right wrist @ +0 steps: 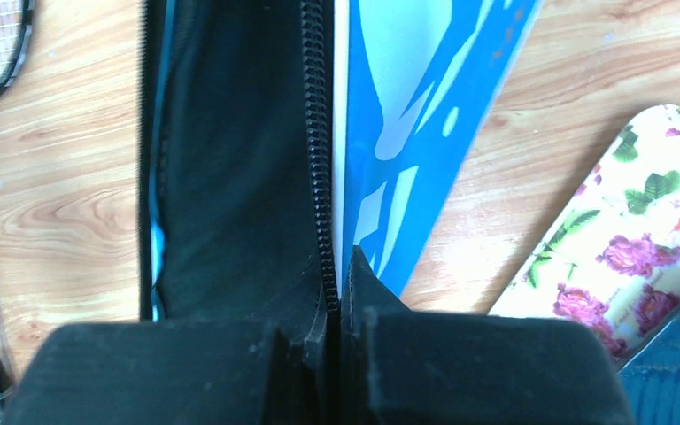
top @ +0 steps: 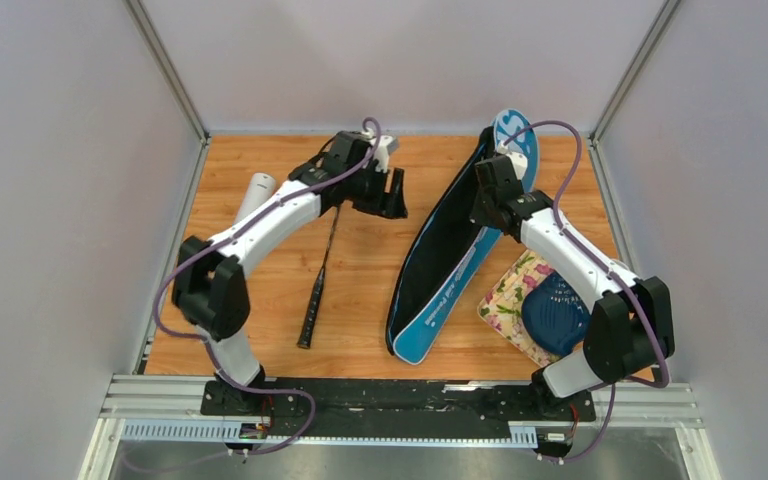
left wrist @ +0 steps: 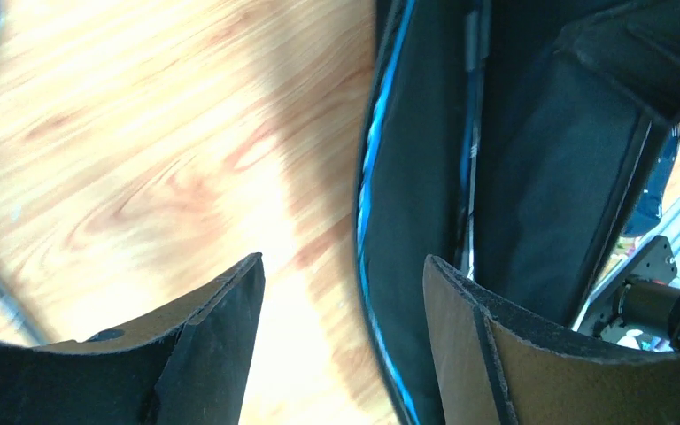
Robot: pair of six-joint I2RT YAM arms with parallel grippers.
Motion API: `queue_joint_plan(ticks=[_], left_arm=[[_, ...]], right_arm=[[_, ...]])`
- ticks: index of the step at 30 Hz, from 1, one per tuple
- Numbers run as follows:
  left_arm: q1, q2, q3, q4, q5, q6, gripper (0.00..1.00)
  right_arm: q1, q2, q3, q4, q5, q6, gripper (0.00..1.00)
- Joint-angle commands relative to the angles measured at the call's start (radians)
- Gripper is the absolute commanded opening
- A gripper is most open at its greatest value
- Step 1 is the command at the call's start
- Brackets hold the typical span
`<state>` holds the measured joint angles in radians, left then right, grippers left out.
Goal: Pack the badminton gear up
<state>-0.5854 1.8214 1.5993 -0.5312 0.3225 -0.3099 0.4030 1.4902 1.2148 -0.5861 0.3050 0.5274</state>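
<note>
The blue "SPORT" cover (top: 460, 285) lies open at mid-table, its black inside facing up. My right gripper (top: 487, 205) is shut on the cover's zipper edge (right wrist: 322, 177), seen close in the right wrist view (right wrist: 341, 266). My left gripper (top: 392, 195) is open and empty, hovering left of the cover's far end; in the left wrist view (left wrist: 343, 266) wood and the cover's rim (left wrist: 381, 177) show between its fingers. One black racket (top: 322, 270) lies on the table left of the cover. A thin shaft (left wrist: 469, 133) shows inside the cover. The white tube (top: 255, 192) lies far left. No shuttlecocks are in view.
A floral cloth (top: 508, 290) lies right of the cover under my right arm, with a dark blue shell-shaped object (top: 555, 312) on it. Grey walls close the table on three sides. Bare wood (top: 360, 300) lies between the racket and the cover.
</note>
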Motion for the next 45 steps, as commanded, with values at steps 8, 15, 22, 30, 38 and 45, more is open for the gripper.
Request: queue_joint_plan(ticks=[8, 15, 22, 30, 38, 45], left_arm=[[0.153, -0.283, -0.386, -0.027, -0.27, 0.035, 0.68], [0.18, -0.159, -0.466, 0.005, -0.494, 0.014, 0.66], [0.185, -0.018, -0.447, 0.01, -0.507, 0.014, 0.57], [0.179, 0.036, -0.438, 0.074, -0.516, 0.0, 0.41], [0.177, 0.131, -0.351, -0.055, -0.438, 0.041, 0.08], [0.177, -0.058, -0.441, 0.019, -0.479, 0.081, 0.0]], right_arm=[[-0.047, -0.038, -0.024, 0.134, -0.043, -0.081, 0.0], [-0.073, -0.053, -0.044, 0.186, -0.19, -0.159, 0.0], [-0.075, -0.064, -0.052, 0.203, -0.219, -0.176, 0.0], [-0.075, -0.053, -0.055, 0.212, -0.234, -0.167, 0.0], [-0.076, -0.053, -0.054, 0.215, -0.239, -0.168, 0.0], [-0.075, -0.035, -0.052, 0.216, -0.245, -0.165, 0.0]])
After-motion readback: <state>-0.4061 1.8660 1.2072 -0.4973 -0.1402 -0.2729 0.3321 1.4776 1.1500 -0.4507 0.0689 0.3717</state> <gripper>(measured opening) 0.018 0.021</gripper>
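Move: The remaining racket's middle, its thin shaft, lies about 17 cm to the left hand's left, level with it fore and aft and some 17 cm lower. The open racket bag's middle is roughly 17 cm to that hand's right and 2 cm farther out; the white tube lies about 23 cm left of the racket. From the right hand, already gripping the bag's rim, the racket is some 38 cm left, 4 cm ahead and 15 cm below. Leftward and slightly up away from the bag, then steeply down, the left hand swings about 18 cm left and 16 cm down to the racket's shaft, its fingers swivelling from slanting right to nearly straight down. It edges forward along the shaft while closing and pinches it. The right hand keeps its pinch on the bag's rim, dips slightly and turns some 10 degrees counter-clockwise. ##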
